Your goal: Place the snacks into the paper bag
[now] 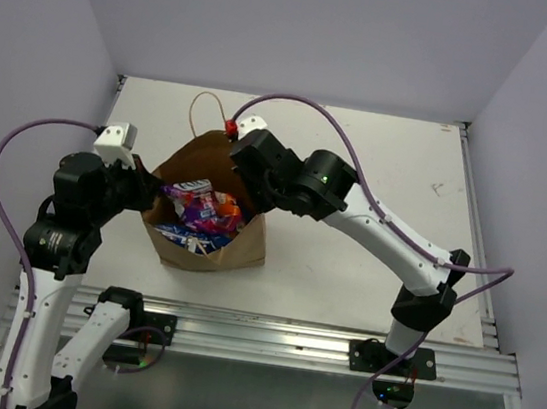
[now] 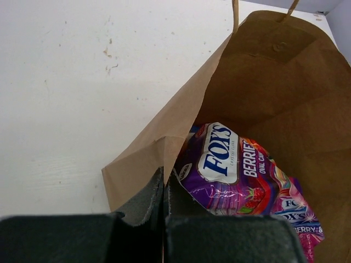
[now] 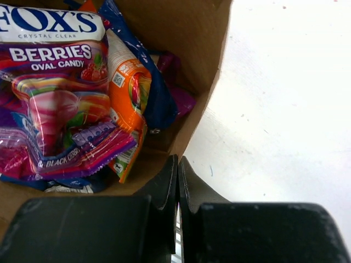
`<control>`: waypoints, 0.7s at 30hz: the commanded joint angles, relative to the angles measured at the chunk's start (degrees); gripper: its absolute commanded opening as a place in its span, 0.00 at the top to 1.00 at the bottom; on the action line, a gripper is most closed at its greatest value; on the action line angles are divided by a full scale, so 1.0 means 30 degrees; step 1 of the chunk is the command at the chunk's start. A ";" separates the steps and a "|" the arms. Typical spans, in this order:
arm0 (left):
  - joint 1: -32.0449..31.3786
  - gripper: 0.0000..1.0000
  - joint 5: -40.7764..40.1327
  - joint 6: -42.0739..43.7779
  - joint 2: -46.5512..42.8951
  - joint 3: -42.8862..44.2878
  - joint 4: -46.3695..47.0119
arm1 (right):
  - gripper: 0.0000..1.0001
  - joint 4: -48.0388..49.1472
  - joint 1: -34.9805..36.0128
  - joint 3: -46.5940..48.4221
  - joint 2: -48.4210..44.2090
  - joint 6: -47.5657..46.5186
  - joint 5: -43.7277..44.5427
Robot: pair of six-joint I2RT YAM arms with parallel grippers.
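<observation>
The brown paper bag (image 1: 212, 249) stands open on the left half of the table with snack packets inside. A purple Fox's berries packet (image 2: 236, 170) lies on top; it also shows in the right wrist view (image 3: 52, 82). An orange packet (image 3: 127, 90) and a dark blue packet (image 3: 160, 101) lie beside it, with a pink-magenta packet (image 3: 82, 150) below. My left gripper (image 2: 164, 176) is shut on the bag's left rim (image 2: 151, 150). My right gripper (image 3: 177, 164) is shut on the bag's far right rim (image 3: 192, 129). Both hold the mouth open.
A thin loop handle (image 1: 206, 105) sticks up behind the bag. The white tabletop (image 1: 389, 169) stretches to the right and back, with walls on three sides. A metal rail (image 1: 266, 337) runs along the near edge.
</observation>
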 commanded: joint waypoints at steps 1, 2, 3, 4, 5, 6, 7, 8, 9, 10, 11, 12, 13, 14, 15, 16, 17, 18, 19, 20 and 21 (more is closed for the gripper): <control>-0.0137 1.00 0.1545 -0.0993 0.0333 0.2557 0.2713 | 1.00 -0.1996 -0.0006 0.4083 -0.0833 0.0365 0.2482; -0.0109 1.00 0.1574 -0.1081 0.0653 0.3166 0.2800 | 1.00 -0.2290 -0.0006 0.4466 -0.0804 0.0366 0.2745; -0.0108 1.00 0.1719 -0.1372 0.0802 0.3375 0.2917 | 1.00 -0.2525 -0.0006 0.4730 -0.0862 0.0366 0.3212; -0.0137 1.00 0.1865 -0.1578 0.0948 0.3523 0.3237 | 1.00 -0.2905 -0.0006 0.5052 -0.0921 0.0395 0.3536; -0.0138 1.00 0.2070 -0.1783 0.1095 0.3553 0.3443 | 1.00 -0.3054 -0.0035 0.5084 -0.1008 0.0395 0.3742; -0.0109 1.00 0.2420 -0.2191 0.1212 0.3350 0.3678 | 1.00 -0.3200 -0.0093 0.5056 -0.1241 0.0395 0.3947; -0.0108 1.00 0.2511 -0.2340 0.1213 0.3174 0.4086 | 1.00 -0.3347 -0.0181 0.4736 -0.1417 0.0511 0.4239; -0.0108 1.00 0.2656 -0.2603 0.1126 0.2737 0.4235 | 1.00 -0.3319 -0.0472 0.4385 -0.1593 0.0570 0.4300; -0.0108 1.00 0.2774 -0.2750 0.1125 0.2530 0.4382 | 1.00 -0.3319 -0.0620 0.3917 -0.2088 0.0716 0.4301; -0.0108 1.00 0.2949 -0.2810 0.1125 0.2354 0.4615 | 1.00 -0.3087 -0.0766 0.2840 -0.2325 0.0746 0.4301; -0.0108 1.00 0.3502 -0.3100 0.1009 0.2062 0.4820 | 1.00 -0.2910 -0.0913 0.2249 -0.2617 0.0805 0.4301; -0.0108 1.00 0.3798 -0.3248 0.0979 0.1798 0.5055 | 1.00 -0.2735 -0.1175 0.1692 -0.3142 0.0863 0.4272; -0.0137 1.00 0.4062 -0.3395 0.0921 0.1186 0.5550 | 1.00 -0.2414 -0.1294 0.0700 -0.3409 0.1009 0.4242; -0.0167 1.00 0.4499 -0.3715 0.0862 0.0890 0.5816 | 1.00 -0.2295 -0.1527 0.0255 -0.3585 0.1068 0.4213; -0.0312 1.00 0.4533 -0.3835 0.0833 0.0684 0.5964 | 1.00 -0.2206 -0.1617 -0.0126 -0.3761 0.1127 0.4184; -0.0429 1.00 0.4591 -0.3923 0.0832 0.0218 0.6284 | 1.00 -0.2089 -0.1705 -0.0652 -0.3995 0.1272 0.4213; -0.0605 1.00 0.4418 -0.4040 0.0832 0.0069 0.6432 | 1.00 -0.2059 -0.1821 -0.0890 -0.4084 0.1303 0.4155; -0.1157 1.00 0.4329 -0.4099 0.0861 -0.0136 0.6521 | 1.00 -0.1972 -0.1910 -0.1037 -0.4143 0.1332 0.4125; -0.1482 1.00 0.4154 -0.4157 0.0891 -0.0399 0.6754 | 1.00 -0.1942 -0.1968 -0.1212 -0.4231 0.1333 0.4125; -0.1949 1.00 0.3572 -0.4303 0.0978 -0.0547 0.6901 | 1.00 -0.1942 -0.2056 -0.1243 -0.4203 0.1362 0.4009; -0.2998 1.00 0.3218 -0.4363 0.1037 -0.0664 0.7106 | 1.00 -0.1913 -0.2086 -0.1243 -0.4144 0.1362 0.4008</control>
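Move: Both hands already hold the paper bag by opposite sides of its rim. The bag's middle is about 9 cm to the left hand's right, level fore and aft, and some 12 cm below. From the right hand it is about 9 cm left, level, and equally far below. Inside, the Fox's packet lies 6 cm right of the left hand and 1 cm ahead, the orange packet 11 cm right and 1 cm ahead, both roughly 10 cm down. Still pinching the rim from both sides, the two grippers carry the paper bag to the robot's right in a low arc, up about 5 cm and back down nearly to the starting height. The right hand goes some 9 cm rightward, the left only 5 to 6 cm; both swing clockwise 10 degrees or a little more. ##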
